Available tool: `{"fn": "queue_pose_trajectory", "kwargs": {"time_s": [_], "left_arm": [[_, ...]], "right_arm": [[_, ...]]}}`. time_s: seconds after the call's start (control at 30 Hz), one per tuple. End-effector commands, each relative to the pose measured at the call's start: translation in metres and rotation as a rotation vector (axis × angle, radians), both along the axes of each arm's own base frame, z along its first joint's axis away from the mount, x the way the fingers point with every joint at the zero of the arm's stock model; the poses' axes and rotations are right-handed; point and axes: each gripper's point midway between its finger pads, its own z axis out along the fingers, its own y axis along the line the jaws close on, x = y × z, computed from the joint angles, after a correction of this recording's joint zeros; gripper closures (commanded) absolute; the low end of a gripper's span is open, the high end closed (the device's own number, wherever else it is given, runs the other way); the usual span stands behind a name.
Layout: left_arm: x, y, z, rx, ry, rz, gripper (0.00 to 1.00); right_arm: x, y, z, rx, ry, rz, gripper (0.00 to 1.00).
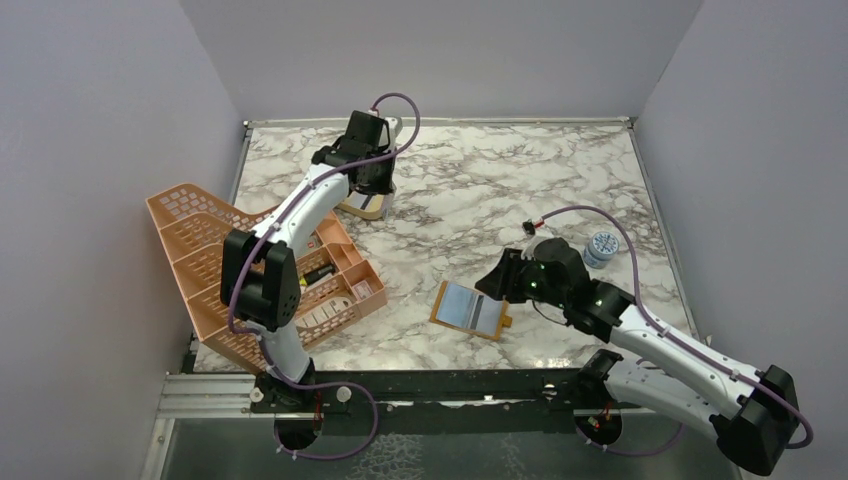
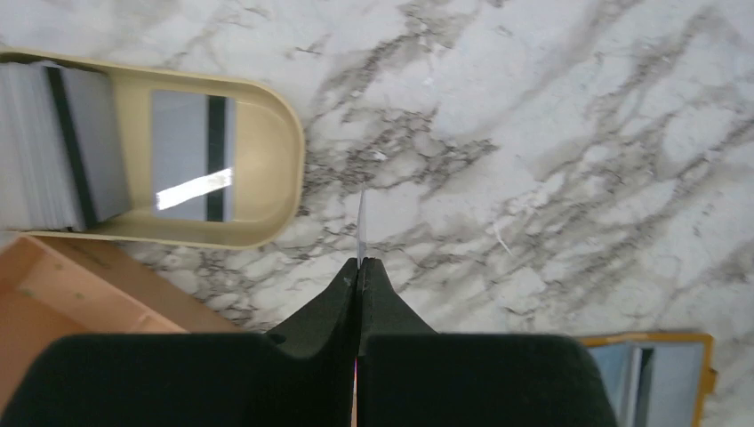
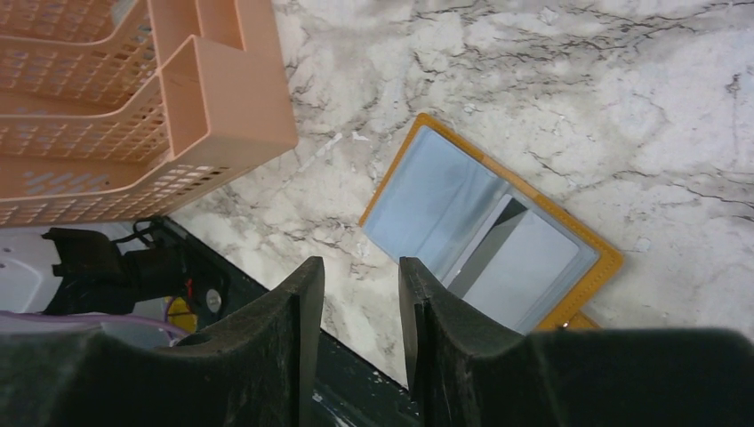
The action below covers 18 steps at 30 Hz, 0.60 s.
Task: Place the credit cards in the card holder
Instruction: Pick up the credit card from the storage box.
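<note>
My left gripper (image 2: 359,262) is shut on a thin credit card (image 2: 361,222), seen edge-on and sticking up from the fingertips above the marble. To its left, a tan oval dish (image 2: 277,142) holds a stack of credit cards (image 2: 36,151) and one flat card (image 2: 191,156). In the top view the left gripper (image 1: 372,180) hangs over that dish (image 1: 362,208) at the back. The card holder (image 1: 470,308) lies open near the front, mustard rim and grey-blue inside (image 3: 427,191), with a grey card (image 3: 525,276) in one pocket. My right gripper (image 3: 360,285) stands open and empty beside its edge.
A big peach lattice rack (image 1: 250,270) stands at the left, close to the left arm and the dish. A small round blue-white container (image 1: 601,247) sits at the right, behind the right arm. The table's dark front rail (image 3: 373,374) runs in front of the card holder.
</note>
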Motion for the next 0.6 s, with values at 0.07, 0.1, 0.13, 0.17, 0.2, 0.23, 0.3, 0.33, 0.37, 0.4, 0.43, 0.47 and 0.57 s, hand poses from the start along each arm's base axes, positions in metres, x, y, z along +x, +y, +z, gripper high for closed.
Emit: {"fn": "queue_pose_trajectory", "kwargs": {"time_s": [0.07,0.1,0.13,0.17,0.2,0.23,0.3,0.33,0.37,0.4,0.43,0.47,0.57], "left_arm": [[-0.051,-0.063,0.028,-0.433,0.068,-0.143,1.0],[-0.06,-0.068,0.026,-0.483,0.085,-0.161,1.0],[-0.067,-0.075,0.029,-0.537,0.09,-0.183,1.0],[-0.074,-0.08,0.029,-0.584,0.104,-0.205,1.0],[-0.081,-0.085,0.031,-0.629,0.12,-0.223,1.0],[-0.088,-0.088,0.032,-0.666,0.142,-0.24,1.0],[-0.104,-0.094,0.032,-0.735,0.198,-0.268,1.0],[-0.111,-0.096,0.032,-0.764,0.224,-0.281,1.0],[-0.12,-0.098,0.034,-0.796,0.252,-0.299,1.0],[-0.125,-0.099,0.034,-0.816,0.268,-0.301,1.0],[-0.13,-0.099,0.035,-0.832,0.279,-0.297,1.0],[-0.135,-0.099,0.037,-0.847,0.287,-0.299,1.0],[-0.15,-0.1,0.042,-0.875,0.312,-0.315,1.0]], "right_arm": [[-0.006,0.022,0.031,0.178,-0.024,0.052,0.64],[-0.006,0.023,0.034,0.19,-0.028,0.054,0.64],[-0.006,0.023,0.034,0.195,-0.027,0.051,0.64],[-0.005,0.023,0.033,0.195,-0.021,0.038,0.64],[-0.003,0.022,0.032,0.195,-0.016,0.025,0.64],[-0.002,0.022,0.032,0.196,-0.014,0.02,0.64],[-0.001,0.026,0.035,0.213,-0.02,0.028,0.64],[-0.001,0.028,0.037,0.225,-0.015,0.029,0.64],[-0.001,0.03,0.039,0.241,-0.008,0.03,0.64],[-0.002,0.032,0.041,0.258,-0.003,0.032,0.64],[-0.003,0.033,0.044,0.278,-0.002,0.037,0.64],[-0.004,0.035,0.045,0.298,0.002,0.041,0.64],[-0.006,0.037,0.048,0.335,0.008,0.039,0.64]]}}
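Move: The left gripper already holds the card it has drawn from the storage box. The card holder lies open about 24 cm back and 18 cm to that gripper's right, some 16 cm below it. The storage box is about 7 cm ahead and 8 cm left, the orange rack's middle roughly 14 cm back and 25 cm left. From the right hand, the card holder lies about 1 cm ahead and 2 cm left, some 12 cm down. Bring the left gripper back about 13 cm and 9 cm to the right, level all the way, off the storage box and towards the card holder. Keep the fingers shut on the card, swinging them up and round from nearly downward to point right. Meanwhile raise the right gripper about 3 cm and ease it as far left, rolling slightly, its fingers still parted. ##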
